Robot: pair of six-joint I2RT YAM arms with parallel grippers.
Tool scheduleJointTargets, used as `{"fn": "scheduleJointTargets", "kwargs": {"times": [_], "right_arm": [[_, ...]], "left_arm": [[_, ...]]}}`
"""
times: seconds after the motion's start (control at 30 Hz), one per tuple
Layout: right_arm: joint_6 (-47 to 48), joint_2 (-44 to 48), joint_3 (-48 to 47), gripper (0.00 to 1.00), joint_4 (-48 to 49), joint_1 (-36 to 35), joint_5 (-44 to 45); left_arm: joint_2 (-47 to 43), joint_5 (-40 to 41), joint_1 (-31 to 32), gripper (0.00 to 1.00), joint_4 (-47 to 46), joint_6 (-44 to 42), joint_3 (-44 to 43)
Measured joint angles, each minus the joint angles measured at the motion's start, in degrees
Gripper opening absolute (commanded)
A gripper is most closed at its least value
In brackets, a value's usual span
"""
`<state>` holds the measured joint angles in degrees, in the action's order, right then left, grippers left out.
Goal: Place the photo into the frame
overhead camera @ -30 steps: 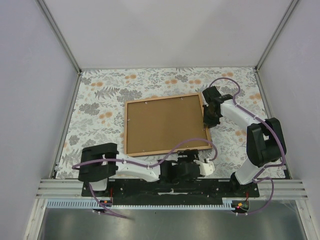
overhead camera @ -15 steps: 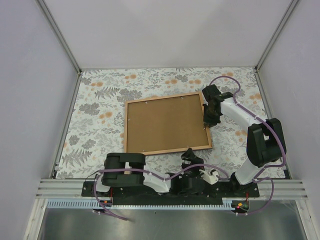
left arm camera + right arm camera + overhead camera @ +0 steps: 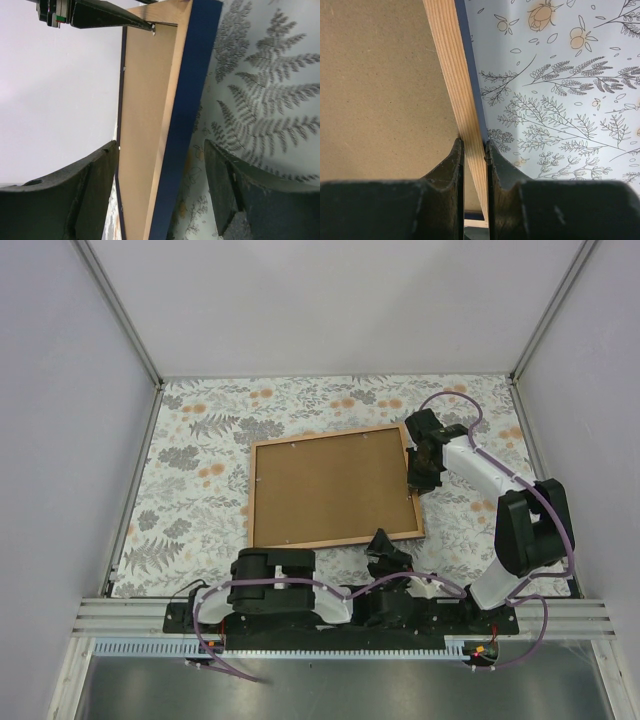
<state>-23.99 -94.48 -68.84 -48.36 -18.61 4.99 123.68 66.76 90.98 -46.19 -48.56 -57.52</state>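
Note:
The frame (image 3: 333, 487) lies back up on the floral cloth, with the brown backing panel (image 3: 330, 490) set in its light wood rim. The photo is hidden. My right gripper (image 3: 421, 476) is shut on the frame's right rim; the right wrist view shows both fingers clamped on the wooden edge (image 3: 462, 95), the right gripper (image 3: 473, 145) straddling it. My left gripper (image 3: 383, 541) stands open at the frame's near right corner. In the left wrist view the frame's dark blue side (image 3: 187, 125) runs between the wide-apart fingers of the left gripper (image 3: 160, 185), touching neither.
A floral cloth (image 3: 190, 470) covers the table, boxed in by pale walls with metal posts (image 3: 120, 315). A metal rail (image 3: 120, 615) runs along the near edge by the arm bases. The left arm (image 3: 270, 585) lies folded low along that rail.
The left arm has folded in to the right along the near rail, and its gripper has turned up toward the frame's near right corner. The right gripper keeps its grip on the rim.

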Motion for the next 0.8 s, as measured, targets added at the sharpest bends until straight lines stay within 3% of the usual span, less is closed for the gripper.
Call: {"fn": "scheduleJointTargets", "kwargs": {"times": [0.37, 0.57, 0.8], "right_arm": [[-0.3, 0.6, -0.2, 0.0, 0.0, 0.0, 0.1], [-0.5, 0.9, -0.8, 0.0, 0.3, 0.0, 0.1], [-0.4, 1.3, -1.6, 0.0, 0.2, 0.0, 0.1]], "left_arm": [[3.3, 2.1, -3.1, 0.42, -3.5, -4.2, -1.8], [4.3, 2.4, -3.5, 0.03, -6.9, -9.5, -1.8], [6.1, 2.8, -3.8, 0.02, -16.4, -19.0, -1.8]]}}
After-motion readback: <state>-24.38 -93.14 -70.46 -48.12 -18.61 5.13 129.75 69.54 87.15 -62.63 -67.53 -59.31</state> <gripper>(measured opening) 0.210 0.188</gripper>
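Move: The left hand, open, has the frame's near rail just about 3 cm ahead of its finger pads, straight on and roughly 1 cm lower. From that hand the near right corner lies some 9 cm right and 2 cm ahead, and the middle of the brown backing board about 14 cm ahead and 11 cm left. From the right hand, already gripping the right rail, the same stretch of near rail is about 10 cm back and 8 cm left. The left hand pushes forward about 3 cm onto the near rail, one finger above it and one below, its fingers closing all the while until they pinch the rail between top face and underside; the wrist turns by roughly 10 degrees, the fingertips tipping up and swinging a little left, and the hand rises about 1 cm at the end. Meanwhile the right hand keeps its pinch on the right rail and eases it up about 1.5 cm and forward about 1 cm. ##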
